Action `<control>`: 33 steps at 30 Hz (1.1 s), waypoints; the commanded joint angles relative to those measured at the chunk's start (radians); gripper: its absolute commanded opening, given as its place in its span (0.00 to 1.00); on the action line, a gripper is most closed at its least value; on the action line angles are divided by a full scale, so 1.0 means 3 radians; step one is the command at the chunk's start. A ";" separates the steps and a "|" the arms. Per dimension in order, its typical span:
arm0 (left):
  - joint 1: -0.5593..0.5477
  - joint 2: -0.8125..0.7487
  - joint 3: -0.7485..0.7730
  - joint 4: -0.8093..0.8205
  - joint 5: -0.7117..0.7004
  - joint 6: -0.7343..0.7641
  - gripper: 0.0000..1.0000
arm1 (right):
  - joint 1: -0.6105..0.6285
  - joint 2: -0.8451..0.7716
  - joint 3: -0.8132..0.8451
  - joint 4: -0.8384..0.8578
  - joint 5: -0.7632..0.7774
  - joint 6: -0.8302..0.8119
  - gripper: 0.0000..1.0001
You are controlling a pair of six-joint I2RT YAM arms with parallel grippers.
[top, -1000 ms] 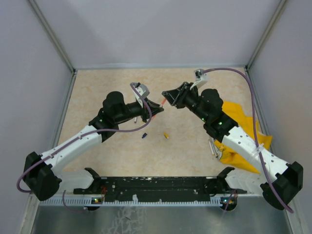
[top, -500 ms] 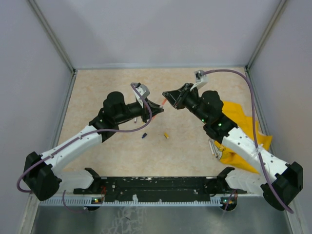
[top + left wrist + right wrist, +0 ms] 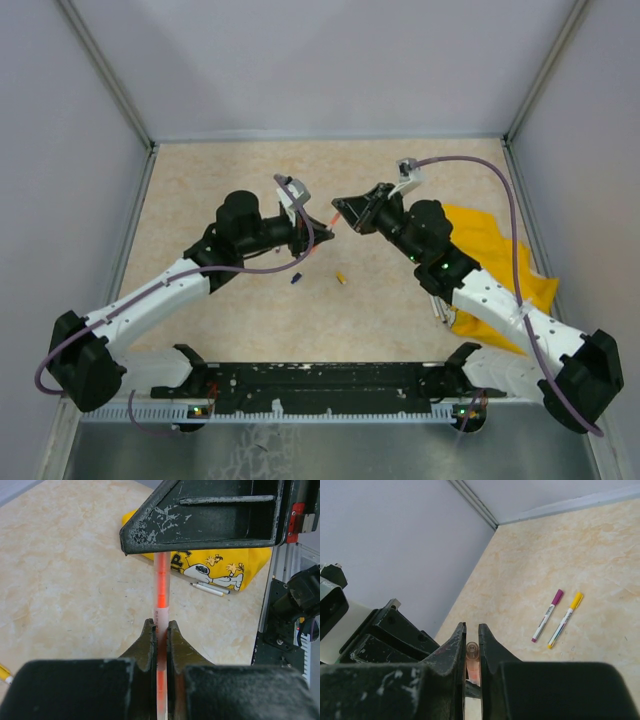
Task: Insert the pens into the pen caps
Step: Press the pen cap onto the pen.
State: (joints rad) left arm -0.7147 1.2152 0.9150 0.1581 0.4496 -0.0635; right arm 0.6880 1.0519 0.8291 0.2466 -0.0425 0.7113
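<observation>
An orange-pink pen (image 3: pixel 161 592) spans the gap between my two grippers above the middle of the table, seen from above as a short orange line (image 3: pixel 327 221). My left gripper (image 3: pixel 160 626) is shut on its barrel. My right gripper (image 3: pixel 472 630) is shut on a translucent orange-pink pen cap (image 3: pixel 472 651) at the pen's far end; how far the tip sits inside is hidden. From above the left gripper (image 3: pixel 312 232) and right gripper (image 3: pixel 345 212) nearly touch. A dark blue cap (image 3: pixel 296 278) and a yellow cap (image 3: pixel 341 278) lie on the table below them.
A yellow cartoon-print cloth (image 3: pixel 500 262) lies at the right, with thin pens (image 3: pixel 210 588) at its edge. A purple-capped pen (image 3: pixel 547 615) and a yellow-capped pen (image 3: pixel 565 619) lie side by side on the table. Grey walls enclose the table.
My right gripper has shut on the far end of the orange-pink pen and shifted slightly toward the left gripper. The left gripper kept its hold.
</observation>
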 commanded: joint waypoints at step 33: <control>0.0076 -0.0262 0.0000 0.0536 -0.0478 -0.0139 0.00 | 0.1402 0.0858 -0.1021 0.0849 0.0243 0.0719 0.00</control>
State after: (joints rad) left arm -0.7078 1.1854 0.8349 -0.1707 0.3565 -0.0891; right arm 0.9615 1.2598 0.5625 0.6479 0.3534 0.8848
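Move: The left hand still grips the pen's barrel; the pen cap, pinched at the upper end by the right fingers, is about 6 cm above it, 3 cm ahead and 3 cm to its right. From the right hand, the gripped pen barrel is about 6 cm below, 3 cm back and 3 cm left. On the table, some 25 cm below the left hand, the blue cap lies 2 cm ahead and 7 cm left, the yellow cap 2 cm ahead and 5 cm right. With the pen still clamped between them, the right fingers keep their pinch on its upper end and bear down towards the left hand, closing the distance by about 1 cm. Meanwhile both hands sink together some 10 cm, drifting 4 to 5 cm left and slightly back, and ease to a stop. The left wrist tips its fingers down and rolls, some 20 degrees in all; the right tilts about 10. ##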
